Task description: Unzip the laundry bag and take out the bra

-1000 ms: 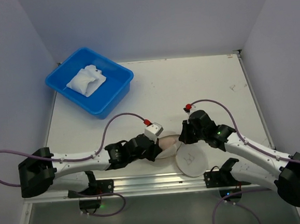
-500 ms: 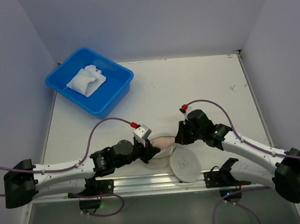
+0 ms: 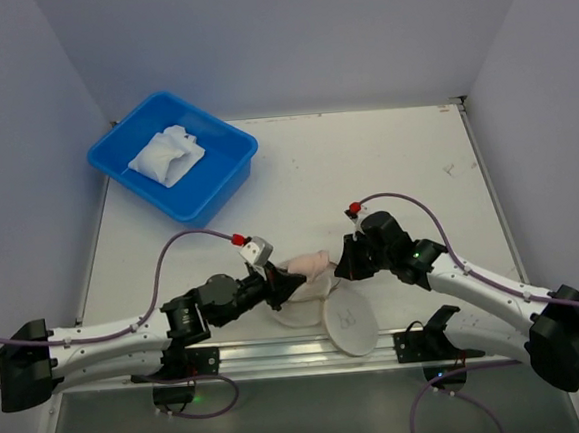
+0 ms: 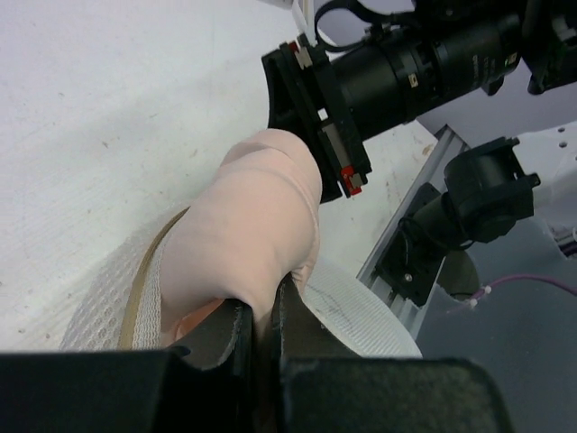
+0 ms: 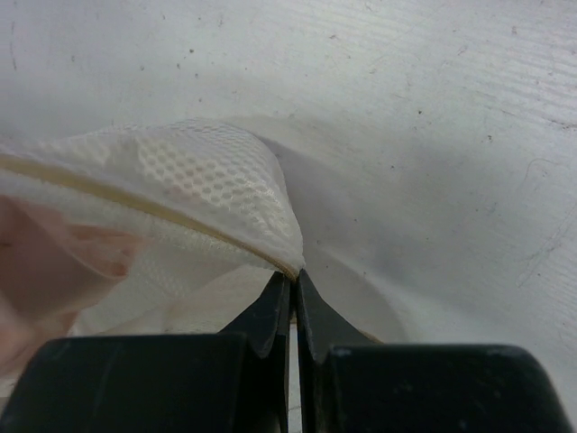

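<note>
The laundry bag (image 3: 302,308) is a cream-white mesh pouch lying open near the table's front edge. Its round face (image 3: 349,320) with a black outline mark is turned up beside it. A pale pink bra (image 3: 309,264) bulges out of the opening. My left gripper (image 3: 278,284) is shut on a fold of the bra (image 4: 257,225), fingertips (image 4: 236,317) pressed into the fabric. My right gripper (image 3: 342,270) is shut on the bag's tan zipper rim (image 5: 290,268), holding the mesh (image 5: 207,171) taut. Pink bra fabric (image 5: 45,262) shows at the left of the right wrist view.
A blue tub (image 3: 228,176) holding a crumpled white cloth (image 3: 167,156) stands at the back left. An aluminium rail (image 3: 280,354) runs along the front edge just below the bag. White walls close the table at the left, back and right.
My left arm has drawn back to the left with the bra, pulling more pink fabric out of the bag. The bag and its round face slid left; the right gripper followed slightly.
</note>
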Tool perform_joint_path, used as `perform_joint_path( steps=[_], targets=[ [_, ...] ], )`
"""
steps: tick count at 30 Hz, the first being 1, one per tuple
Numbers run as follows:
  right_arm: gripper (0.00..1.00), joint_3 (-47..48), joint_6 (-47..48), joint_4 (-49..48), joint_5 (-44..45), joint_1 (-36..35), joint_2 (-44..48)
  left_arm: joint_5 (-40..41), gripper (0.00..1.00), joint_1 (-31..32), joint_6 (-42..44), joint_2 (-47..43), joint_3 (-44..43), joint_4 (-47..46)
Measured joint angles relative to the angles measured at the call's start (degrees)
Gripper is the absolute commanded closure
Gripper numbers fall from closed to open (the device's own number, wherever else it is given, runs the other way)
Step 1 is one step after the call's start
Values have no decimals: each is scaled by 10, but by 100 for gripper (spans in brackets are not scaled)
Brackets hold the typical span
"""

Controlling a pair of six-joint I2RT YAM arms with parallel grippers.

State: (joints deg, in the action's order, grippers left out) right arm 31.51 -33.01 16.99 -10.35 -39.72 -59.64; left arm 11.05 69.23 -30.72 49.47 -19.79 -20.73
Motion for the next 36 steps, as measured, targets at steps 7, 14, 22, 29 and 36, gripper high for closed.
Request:
perform_joint_path(
  steps=[7, 14, 22, 29, 36],
  targets=[
    [100, -7, 0, 3, 3, 2, -4, 66, 100, -3, -4, -28, 8, -59],
    [100, -22, 0, 20, 6, 5, -5, 143, 99, -13, -23, -38, 9, -106],
    [100, -23, 0, 21, 8, 5, -5, 193, 99, -63, -21, -27, -58, -64],
    [100, -23, 0, 21, 8, 5, -8, 195, 96, -136, 35, 0, -193, 5],
    [100, -23, 0, 21, 8, 5, -9, 223, 99, -231, 91, 111, -352, 119]
  ],
)
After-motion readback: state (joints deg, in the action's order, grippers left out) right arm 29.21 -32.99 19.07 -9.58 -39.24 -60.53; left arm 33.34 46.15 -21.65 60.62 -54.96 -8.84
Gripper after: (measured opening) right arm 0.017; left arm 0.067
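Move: The left gripper holds the bra. The middle of the blue bin lies about 44 cm ahead of it, 30 cm to its left and 11 cm below, with the white cloth in that bin some 44 cm ahead and 32 cm left. The laundry bag's body is about 2 cm ahead and 4 cm right, 11 cm below. From the right gripper, the bin is roughly 40 cm ahead and 44 cm left. Keep the bra pinched in the left gripper and carry it up and forward, some 18 cm each, and about 10 cm left, away from the bag towards the near right side of the bin. Swing the fingers about 45 degrees counter-clockwise, levelling off at the end. With the right gripper keep hold of the bag's zip edge, letting it sink about 2 cm. ##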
